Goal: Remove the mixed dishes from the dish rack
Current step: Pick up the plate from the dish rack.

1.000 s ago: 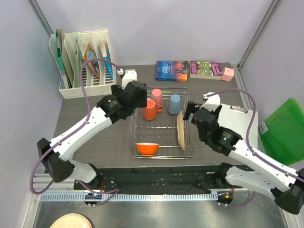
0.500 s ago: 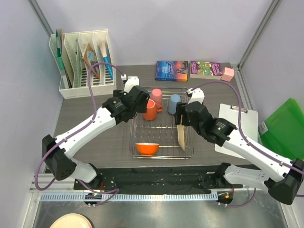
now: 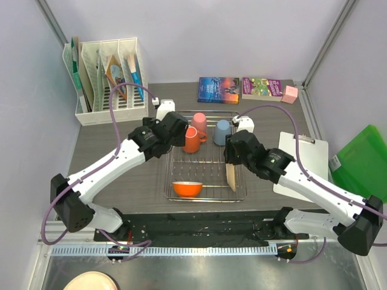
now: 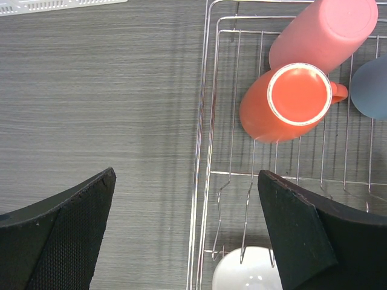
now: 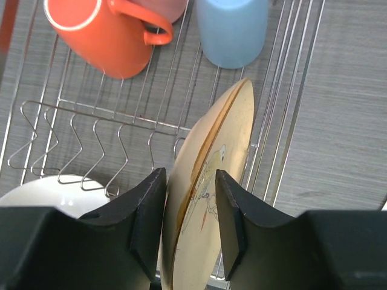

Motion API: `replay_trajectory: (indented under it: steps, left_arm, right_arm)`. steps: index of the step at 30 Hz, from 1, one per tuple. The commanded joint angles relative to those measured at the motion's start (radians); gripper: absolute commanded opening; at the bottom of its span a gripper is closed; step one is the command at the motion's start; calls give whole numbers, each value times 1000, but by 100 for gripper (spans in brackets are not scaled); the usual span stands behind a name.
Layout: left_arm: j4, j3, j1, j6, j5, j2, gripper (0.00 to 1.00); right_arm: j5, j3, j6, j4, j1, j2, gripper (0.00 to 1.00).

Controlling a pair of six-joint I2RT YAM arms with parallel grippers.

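Note:
The silver wire dish rack (image 3: 205,198) holds an orange handled mug (image 3: 191,142), a pink cup (image 3: 199,123), a light blue cup (image 3: 222,132), an orange bowl with white inside (image 3: 187,189) and a cream floral plate (image 3: 230,170) standing on edge at its right side. My right gripper (image 3: 230,158) has its fingers closed on either side of the plate (image 5: 208,199), near its top edge. My left gripper (image 3: 174,130) is open and empty (image 4: 186,175) over the rack's left rim (image 4: 199,181), just left of the mug (image 4: 284,106).
A white slotted file organiser (image 3: 109,78) stands at the back left. Two books (image 3: 218,89) (image 3: 262,88) and a pink block (image 3: 289,93) lie along the back. A clipboard (image 3: 305,166) lies right of the rack and a green folder (image 3: 363,166) leans at the far right.
My right arm swung left from beside the rack onto the plate and its fingers came down around it. My left gripper moved right, closer to the mug.

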Motion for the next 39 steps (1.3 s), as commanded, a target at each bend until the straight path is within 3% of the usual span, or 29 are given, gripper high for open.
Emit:
replay_trajectory:
  steps: [1, 7, 8, 11, 22, 39]
  left_arm:
    - [4, -9, -2, -21, 3, -15, 99]
    - [2, -21, -2, -24, 4, -20, 99]
    - [1, -21, -4, -26, 6, -20, 99]
    - [1, -27, -2, -29, 7, -20, 99]
    - [4, -24, -2, -32, 20, -18, 99]
    - [12, -27, -4, -30, 34, -10, 98]
  right_arm:
    - [-18, 6, 8, -36, 3, 17, 44]
    - [-15, 15, 4, -52, 3, 34, 39]
    - [-12, 18, 5, -52, 3, 33, 28]
    - [-2, 33, 2, -58, 3, 27, 12]
    - [3, 119, -24, -110, 3, 24, 1]
    - [-14, 176, -35, -139, 3, 33, 1]
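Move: The plate stands on edge between the right hand's open fingers, its middle roughly 3 cm ahead, level sideways and 7 cm below. From that hand the blue cup is about 14 cm ahead, 4 cm left; the orange mug 13 cm ahead, 16 cm left; the bowl 6 cm back, 17 cm left, all some 10 cm below. From the left hand, the plate is about 22 cm right, 5 cm back, 8 cm below. The right fingers close on both faces of the plate near its upper rim and pinch it. To get there the hand sinks about 1 cm; once shut on the plate, it eases roughly 1 cm back and 1 cm to the right, then rises some 2 cm from its lowest point, tipping down about 5 degrees and keeping the pinch. ##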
